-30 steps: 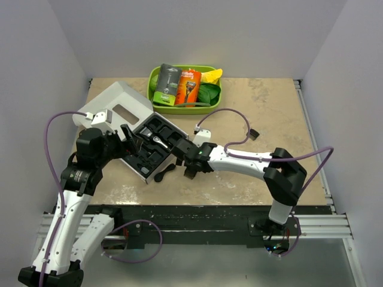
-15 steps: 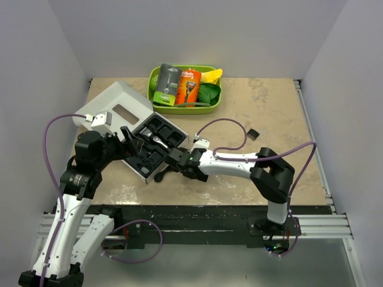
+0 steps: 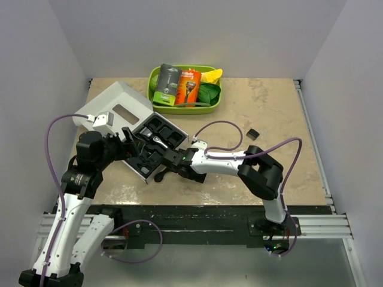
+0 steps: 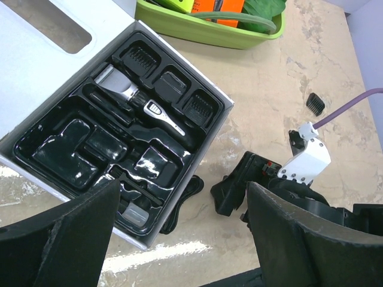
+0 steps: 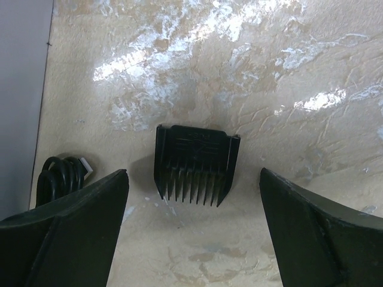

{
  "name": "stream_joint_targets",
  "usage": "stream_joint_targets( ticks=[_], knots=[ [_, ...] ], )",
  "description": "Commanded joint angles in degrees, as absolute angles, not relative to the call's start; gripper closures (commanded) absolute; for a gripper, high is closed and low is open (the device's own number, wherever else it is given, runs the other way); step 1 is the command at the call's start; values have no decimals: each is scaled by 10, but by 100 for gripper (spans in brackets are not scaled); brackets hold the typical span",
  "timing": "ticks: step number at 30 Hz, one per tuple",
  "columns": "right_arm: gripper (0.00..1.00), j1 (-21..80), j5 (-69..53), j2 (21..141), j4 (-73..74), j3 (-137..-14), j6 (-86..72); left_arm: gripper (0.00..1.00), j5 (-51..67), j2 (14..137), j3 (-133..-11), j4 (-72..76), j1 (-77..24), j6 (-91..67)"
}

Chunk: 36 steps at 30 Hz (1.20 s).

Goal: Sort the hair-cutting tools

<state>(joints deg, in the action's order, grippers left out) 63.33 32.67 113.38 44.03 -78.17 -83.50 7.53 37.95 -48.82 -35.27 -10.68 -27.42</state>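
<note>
The black hair clipper [image 4: 133,97] with its silver head lies in the open case's black tray [image 3: 142,162]. A small black guide comb [image 5: 196,164] lies flat on the table, teeth toward the camera, centred between the fingers of my open right gripper [image 5: 191,239], untouched. That gripper [image 3: 170,162] sits low by the case's front right edge. A small black curved piece [image 4: 179,206] lies against that edge, left of the comb [image 5: 60,174]. Another guide comb [image 3: 254,133] lies alone on the table to the right. My left gripper [image 3: 128,139] hovers open above the case, holding nothing.
The case's white lid [image 3: 116,104] lies open at the back left. A green bin [image 3: 179,109] at the back holds the orange razor package [image 3: 190,86] and the grey-and-green one [image 3: 166,85]. Purple cables loop over both arms.
My right arm has brought its gripper down next to the case's front edge. The left arm has hardly moved.
</note>
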Motion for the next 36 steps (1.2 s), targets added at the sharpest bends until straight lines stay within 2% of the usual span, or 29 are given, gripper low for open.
stream_joint_targets(
  ticks=[1, 8, 18, 30, 36],
  knots=[
    [9, 630, 354, 1158, 461, -807, -859, 9, 85, 376, -483, -334, -112, -273],
    [15, 616, 353, 1172, 462, -801, -853, 9, 80, 375, -476, -331, -112, -271],
    [31, 612, 348, 1187, 447, -799, -835, 9, 77, 381, -477, -329, -115, -267],
    [58, 613, 328, 1206, 427, -802, -817, 9, 69, 381, -476, -331, -116, -265],
    [62, 612, 368, 1185, 460, -815, -789, 10, 67, 378, -478, -335, -116, -264]
  ],
)
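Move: The comb attachment I am after lies about 2 cm ahead of my right hand, some 1 cm to its right and 1 cm below, between my spread fingers. The coiled cable is roughly 9 cm to my right hand's left and 2 cm ahead; the middle of the open tool box is about 12 cm ahead and 13 cm left. From my left hand the comb attachment lies roughly 22 cm right, 1 cm ahead and 23 cm below. I slide my right hand about 2 cm forward, just above the table, so the fingertips come level with the comb attachment. Along the way I close the wide-open fingers to around half, one on each side, until they pinch it and stop; the hand tilts only slightly. ##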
